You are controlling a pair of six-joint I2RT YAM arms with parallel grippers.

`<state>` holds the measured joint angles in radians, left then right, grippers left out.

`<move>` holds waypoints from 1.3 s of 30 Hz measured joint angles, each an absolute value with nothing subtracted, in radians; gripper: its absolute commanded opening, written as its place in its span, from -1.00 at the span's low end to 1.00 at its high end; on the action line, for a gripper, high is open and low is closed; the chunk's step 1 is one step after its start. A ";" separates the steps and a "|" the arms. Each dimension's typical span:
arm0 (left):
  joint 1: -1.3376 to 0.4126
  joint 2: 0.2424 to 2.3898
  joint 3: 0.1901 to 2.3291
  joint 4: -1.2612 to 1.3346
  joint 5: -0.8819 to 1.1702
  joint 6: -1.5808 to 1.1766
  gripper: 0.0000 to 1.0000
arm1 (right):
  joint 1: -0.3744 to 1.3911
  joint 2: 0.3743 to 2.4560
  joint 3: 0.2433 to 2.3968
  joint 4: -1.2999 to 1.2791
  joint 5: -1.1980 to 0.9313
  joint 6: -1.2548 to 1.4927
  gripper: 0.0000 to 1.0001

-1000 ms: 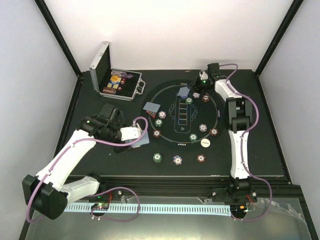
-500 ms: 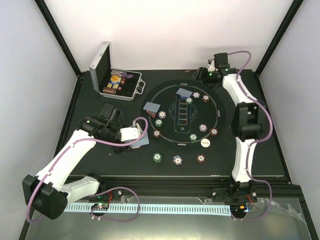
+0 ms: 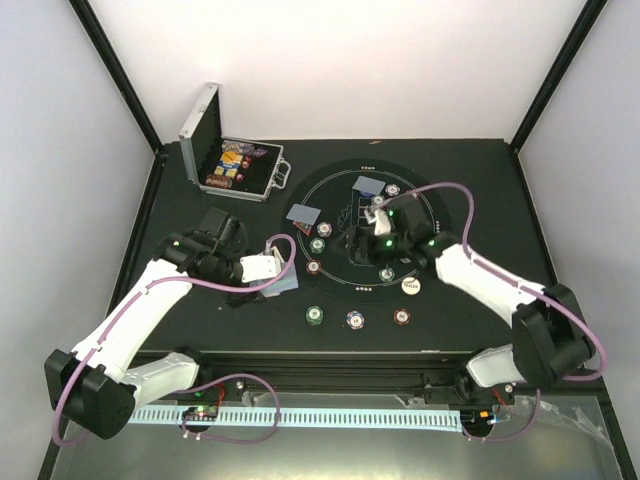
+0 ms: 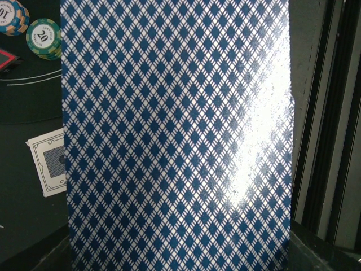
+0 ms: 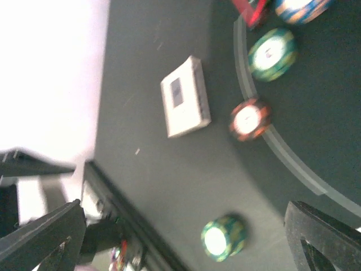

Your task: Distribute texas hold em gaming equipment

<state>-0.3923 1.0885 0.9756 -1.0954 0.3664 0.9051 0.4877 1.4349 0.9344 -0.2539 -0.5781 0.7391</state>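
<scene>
A playing card back [image 4: 175, 135] with a blue-and-white diamond pattern fills the left wrist view, and my left gripper [image 3: 268, 268] is shut on it just left of the round mat [image 3: 340, 290]. Its fingers are hidden behind the card. My right gripper [image 3: 358, 238] hangs over the middle of the mat, open, with nothing between its fingers [image 5: 324, 237]. Below it I see a green chip stack [image 5: 224, 237], a dark red chip [image 5: 250, 119], another green chip [image 5: 273, 53] and a white-bordered card pile [image 5: 185, 97]. Two cards [image 3: 304, 214] [image 3: 369, 185] lie on the mat.
The silver case [image 3: 225, 160] stands open at the back left. Green [image 3: 316, 316], blue-white [image 3: 355, 320] and dark red [image 3: 402, 317] chips sit along the near side, and a white button [image 3: 410, 286] beside them. Another card [image 4: 48, 164] lies under the left wrist.
My right arm swung from the far right corner to the middle of the mat, and its jaws opened. The left arm and its card stayed put.
</scene>
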 measured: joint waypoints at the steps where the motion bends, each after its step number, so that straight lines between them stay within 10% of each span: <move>1: -0.392 1.089 0.976 -1.096 0.367 0.905 -0.97 | 0.526 1.412 0.904 -0.234 -0.587 0.762 0.97; 12: -0.392 1.089 0.975 -1.096 0.368 0.905 -0.97 | 0.817 1.396 0.820 0.030 -0.607 0.972 0.58; 27: -0.392 1.089 0.959 -1.092 0.365 0.905 -0.97 | 0.897 1.530 0.904 0.121 -0.607 1.052 -0.89; 39: -0.392 1.089 0.953 -1.091 0.360 0.905 -0.97 | 0.886 1.464 0.883 0.113 -0.604 1.064 -0.98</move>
<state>-0.3920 1.0885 0.9531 -1.0908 0.3603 0.9054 0.8860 1.4635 0.8825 0.1127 -0.6037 1.0641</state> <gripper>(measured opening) 0.665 0.019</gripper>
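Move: The card deck gripped in the left fingers has its middle about 12 cm back, 17 cm left and level with the right hand, its free edge nearer. On the table some 10 cm below the right hand, the red chips lie about 11 cm left and level fore and aft, the green chip stack 16 cm back and 10 cm left, and the card box about 24 cm left. From the left hand, the deck's middle is about 3 cm to the right. Left and back, with a little rise, the wide-open right hand sweeps about 17 cm to the free edge of the deck, turning some 15 degrees counter-clockwise and rolling its left side up. There its fingers close fully, pinch the top card at its edge and start drawing it up and to the right. The left hand keeps its grip on the deck and barely sinks. ##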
